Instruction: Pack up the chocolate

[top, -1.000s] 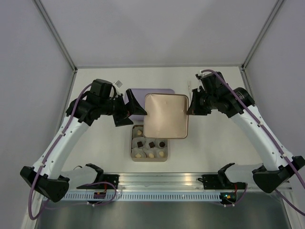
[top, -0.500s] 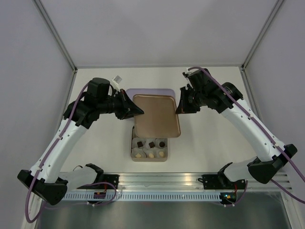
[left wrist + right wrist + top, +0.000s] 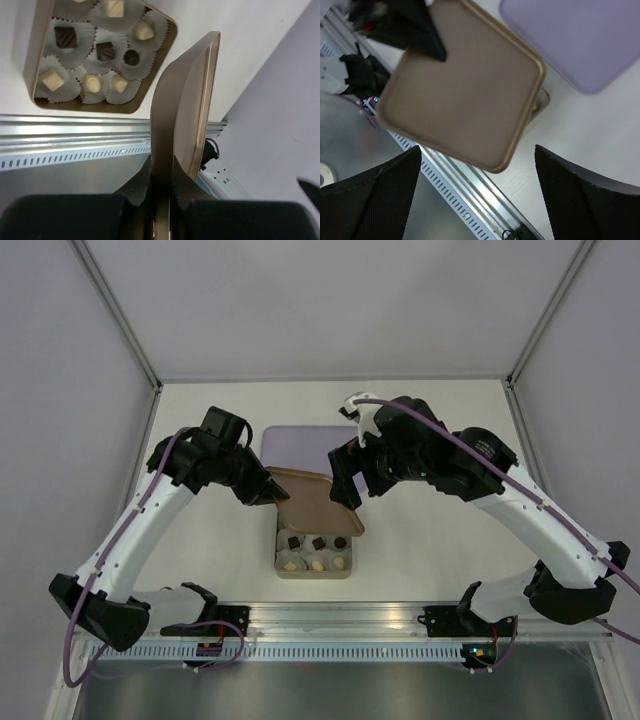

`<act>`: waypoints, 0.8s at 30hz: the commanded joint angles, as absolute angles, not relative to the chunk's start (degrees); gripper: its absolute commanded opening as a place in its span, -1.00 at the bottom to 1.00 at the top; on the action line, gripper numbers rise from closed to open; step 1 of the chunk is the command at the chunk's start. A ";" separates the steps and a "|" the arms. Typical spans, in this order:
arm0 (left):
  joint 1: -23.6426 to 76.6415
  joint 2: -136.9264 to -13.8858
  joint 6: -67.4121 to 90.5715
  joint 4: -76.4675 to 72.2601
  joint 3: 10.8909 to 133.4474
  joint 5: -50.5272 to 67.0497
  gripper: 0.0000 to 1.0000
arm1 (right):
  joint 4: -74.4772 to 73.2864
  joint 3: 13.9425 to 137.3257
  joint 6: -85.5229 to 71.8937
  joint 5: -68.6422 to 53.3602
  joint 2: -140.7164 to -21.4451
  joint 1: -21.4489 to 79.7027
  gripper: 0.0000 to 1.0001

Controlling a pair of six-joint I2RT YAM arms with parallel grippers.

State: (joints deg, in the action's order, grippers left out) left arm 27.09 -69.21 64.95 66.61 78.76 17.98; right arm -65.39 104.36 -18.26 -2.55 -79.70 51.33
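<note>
The chocolate (image 3: pixel 105 50) lies as dark and cream cubes in white paper cups inside the tan box (image 3: pixel 35 55), also seen near the front rail (image 3: pixel 313 552). A flat brown lid (image 3: pixel 320 502) hangs tilted over the box's far row. My left gripper (image 3: pixel 272 490) is shut on the lid's left edge; in the left wrist view the lid (image 3: pixel 185 115) stands edge-on, clamped in that gripper (image 3: pixel 161 172). My right gripper (image 3: pixel 345 480) hovers open over the lid's far right part. In the right wrist view the lid (image 3: pixel 460 90) lies below the wide-apart fingers (image 3: pixel 375 195).
A lilac mat (image 3: pixel 310 443) lies flat behind the box, also at the top right of the right wrist view (image 3: pixel 570 40). The slotted metal rail (image 3: pixel 330 625) runs along the table's near edge. Grey walls close in both sides.
The lid has moved left and nearer and now tilts over the box. My left gripper closed on its left edge, then my right gripper let go and opened.
</note>
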 commanded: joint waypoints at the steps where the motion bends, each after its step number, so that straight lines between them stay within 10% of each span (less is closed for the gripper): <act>1: 26.98 -71.98 70.75 79.18 84.46 19.60 -0.95 | -64.61 108.45 -10.73 1.04 -79.36 58.69 0.96; 8: 26.46 -78.05 72.33 86.83 89.03 24.96 -0.95 | -66.01 109.69 -1.24 9.57 -84.11 78.38 0.96; 18: 26.28 -75.94 72.42 87.63 87.20 33.39 -0.95 | -46.59 92.04 -0.53 20.22 -78.66 78.66 0.77; 24: 26.28 -71.46 74.53 88.24 84.56 36.03 -0.95 | -44.57 89.39 0.97 22.57 -79.63 77.08 0.31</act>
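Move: The left hand already pinches the lid by its left edge, the lid's middle about 7 cm to its right, 1 cm back and 3 cm below. From the open right hand the lid's middle lies some 9 cm left, 1 cm back and 9 cm below. The chocolate box sits roughly 9 cm left, 1 cm back and 30 cm below the right hand, the purple tray about 19 cm beyond the box. Right hand swings back-left about 10 cm, then sinks forward, fingers beginning to close astride the lid's near edge. ##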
